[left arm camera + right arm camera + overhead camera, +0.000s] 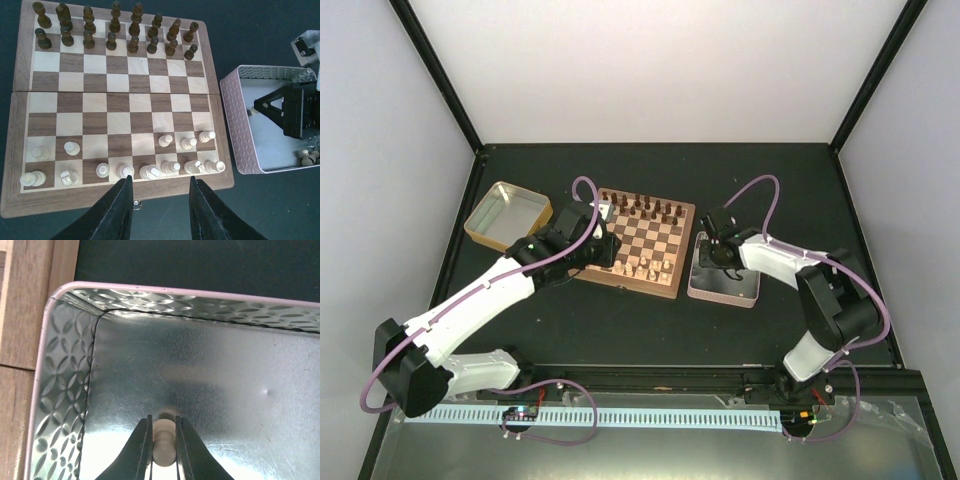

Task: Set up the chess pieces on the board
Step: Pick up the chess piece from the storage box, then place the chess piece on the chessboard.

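Note:
The board (165,187) carries dark chessmen (115,30) in its two far rows. Light tan chess pieces (170,166) stand along its near rows. My left gripper (161,182) hovers open over the board's near edge, with nothing between its fingers. In the top view it (605,250) sits at the board's left side. My right gripper (162,420) is down inside the pink tin (65,390), shut on a light tan chess piece (163,440). A few more light pieces (307,156) lie in a corner of that tin.
The pink tin (722,297) stands just right of the board (630,286). A gold tin (507,215) sits left of the board. The black tabletop is bounded by white walls with black corner posts.

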You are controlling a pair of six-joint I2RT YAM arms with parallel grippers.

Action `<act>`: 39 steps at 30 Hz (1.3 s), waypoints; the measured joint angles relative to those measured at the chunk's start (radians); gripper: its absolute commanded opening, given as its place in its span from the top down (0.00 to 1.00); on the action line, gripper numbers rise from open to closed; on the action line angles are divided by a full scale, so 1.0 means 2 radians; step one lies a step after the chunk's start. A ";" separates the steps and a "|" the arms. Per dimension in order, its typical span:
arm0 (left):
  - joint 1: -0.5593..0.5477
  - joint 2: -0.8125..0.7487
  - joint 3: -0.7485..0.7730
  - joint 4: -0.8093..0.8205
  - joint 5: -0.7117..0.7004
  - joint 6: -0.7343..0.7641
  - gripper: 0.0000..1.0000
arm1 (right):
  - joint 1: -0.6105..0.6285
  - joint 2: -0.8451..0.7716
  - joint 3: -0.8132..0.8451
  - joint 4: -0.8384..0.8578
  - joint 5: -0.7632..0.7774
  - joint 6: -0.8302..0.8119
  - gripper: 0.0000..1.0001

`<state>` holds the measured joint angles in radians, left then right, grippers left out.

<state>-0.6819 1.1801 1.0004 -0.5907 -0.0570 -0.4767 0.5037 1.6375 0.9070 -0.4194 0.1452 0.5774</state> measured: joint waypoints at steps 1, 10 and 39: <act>0.000 0.000 0.000 0.000 -0.001 0.000 0.67 | 0.000 -0.002 0.001 -0.001 0.001 0.000 0.99; 0.004 -0.038 -0.006 0.004 -0.040 -0.008 0.65 | 0.035 -0.036 0.066 -0.030 -0.009 -0.002 0.98; 0.026 -0.205 -0.093 0.038 -0.146 -0.037 0.40 | 0.179 0.225 0.364 -0.158 -0.039 -0.075 0.91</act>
<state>-0.6300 0.7696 0.8146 -0.5148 -0.3485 -0.5503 0.8627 2.0872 1.6348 -0.7353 0.0666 0.4274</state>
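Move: The white pawn is already gripped in the right hand, low in the storage box. Its place, the gap in the second-nearest row of the board, lies about 21 cm left, straight ahead 0 and roughly level. Box's left wall: some 5 cm left. Around the gap, one white pawn stands about 8 cm left and 2 cm farther out, another 5 cm right and 1 cm nearer. From the empty left hand, the gap is about 4 cm ahead, 3 cm right, 16 cm below. The white pawn, still pinched in the right fingers, is carried left about 21 cm in a quick arch: up some 10 cm out of the storage box, over its left wall, then down again towards the gap, the hand turning about 30 degrees counter-clockwise. The left hand clears the way, pulling left and up off the board while its fingers open wider and its pointing flattens. ##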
